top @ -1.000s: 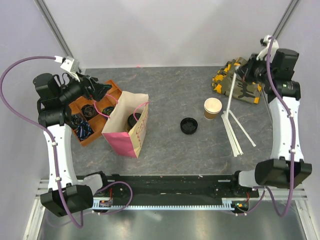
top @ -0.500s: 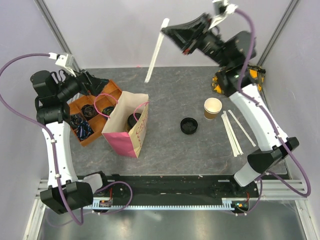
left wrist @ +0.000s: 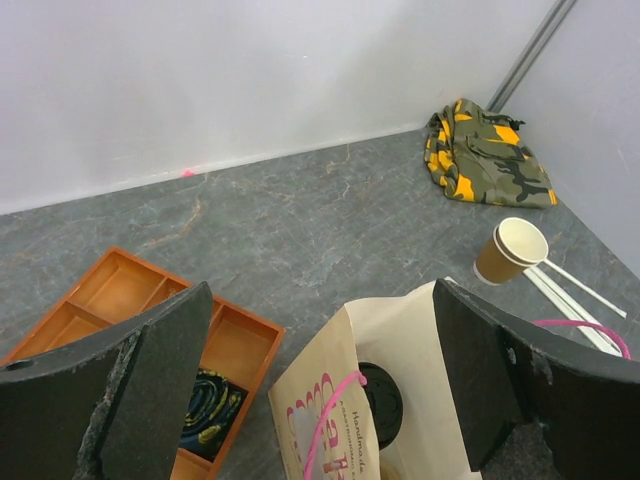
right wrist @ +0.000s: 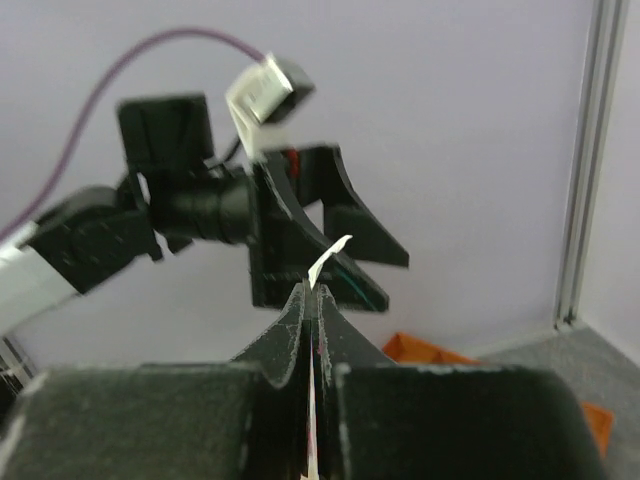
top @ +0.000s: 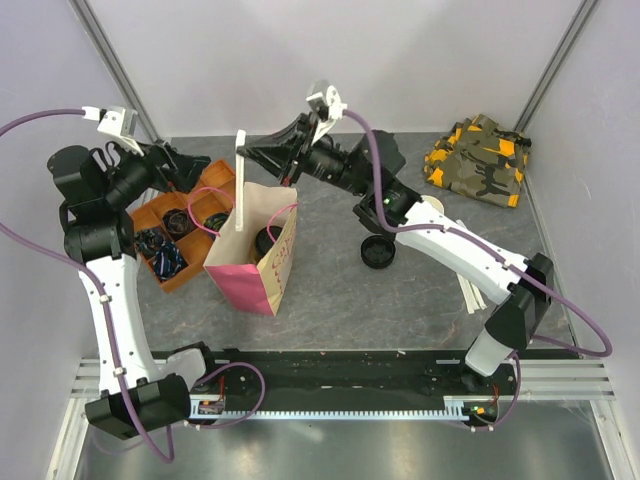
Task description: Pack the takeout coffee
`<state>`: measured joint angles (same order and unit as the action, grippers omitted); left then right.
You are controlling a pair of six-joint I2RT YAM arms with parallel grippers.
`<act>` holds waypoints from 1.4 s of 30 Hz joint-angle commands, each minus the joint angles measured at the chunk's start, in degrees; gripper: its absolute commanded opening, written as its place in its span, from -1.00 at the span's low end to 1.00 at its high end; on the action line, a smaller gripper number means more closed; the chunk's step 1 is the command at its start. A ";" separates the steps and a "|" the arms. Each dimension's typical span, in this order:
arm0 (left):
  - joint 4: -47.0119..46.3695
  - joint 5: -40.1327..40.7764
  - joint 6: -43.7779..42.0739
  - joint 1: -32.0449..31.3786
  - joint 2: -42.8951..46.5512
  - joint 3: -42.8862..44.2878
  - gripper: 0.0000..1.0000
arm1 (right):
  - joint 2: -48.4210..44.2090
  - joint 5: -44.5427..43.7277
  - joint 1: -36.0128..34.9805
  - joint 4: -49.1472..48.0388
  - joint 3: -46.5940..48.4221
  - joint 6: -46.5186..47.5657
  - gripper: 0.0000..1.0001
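The takeout coffee (top: 266, 240) stands inside the pink and tan paper bag (top: 252, 262); only its black lid (left wrist: 381, 402) shows through the bag's open mouth. My right gripper (top: 244, 151) reaches across to the left and is shut on the top of a white wrapped straw (top: 240, 192). The straw hangs upright over the bag's left edge, and its torn tip (right wrist: 328, 257) pokes out above the pressed-together jaws of that gripper (right wrist: 315, 292). My left gripper (top: 190, 168) hovers open above the bag and tray, nothing between its fingers (left wrist: 152, 385).
An orange compartment tray (top: 176, 262) with small dark items lies left of the bag. A loose black lid (top: 378, 251) lies mid-table. A lidless tan cup (left wrist: 511, 250), several more straws (top: 468, 291) and a camouflage cloth (top: 479, 160) are to the right.
The right arm has swung from the far right, high over the table, to the bag, carrying the straw. The left gripper has shifted slightly and stays open.
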<state>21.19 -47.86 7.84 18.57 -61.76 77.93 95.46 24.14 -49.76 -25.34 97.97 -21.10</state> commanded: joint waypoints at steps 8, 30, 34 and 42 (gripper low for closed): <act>1.04 1.53 -1.33 0.15 4.10 -3.49 0.97 | -1.16 0.47 -2.19 -1.11 -10.95 4.93 -0.99; 21.77 7.69 -3.97 0.24 -7.14 16.09 1.00 | 0.51 -4.45 2.81 4.50 2.03 3.88 0.67; 26.88 8.21 -4.76 0.15 -14.07 23.66 0.99 | 0.60 -6.30 9.13 10.13 6.61 6.77 0.96; 33.90 15.75 -10.62 -4.30 -27.26 38.24 0.99 | 0.60 -7.44 25.48 27.52 5.22 5.20 0.96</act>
<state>49.47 -38.02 4.05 18.02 -83.92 109.49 96.36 18.13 -30.20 -8.64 103.96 -16.19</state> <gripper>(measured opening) 0.995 0.979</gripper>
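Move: My right hand already holds the upright white straw by its top. The paper bag's middle lies some 38 cm below this hand, about 3 cm to its left and 2 cm back. From the same hand, down on the table, the orange tray is roughly 17 cm ahead and 24 cm left, and the loose black lid about 10 cm ahead and 24 cm right. From my left hand the bag lies about 10 cm right, 7 cm back and 28 cm down. I lower the straw about 10 cm into the bag's mouth with my right hand, edging slightly left. Holding there, I open the fingers wide to let go, then climb nearly 10 cm and swing forward and right, away from the bag. My open, empty left hand first eases back and down a little, then reaches forward and left, its fingers tipping down some 15 degrees. ##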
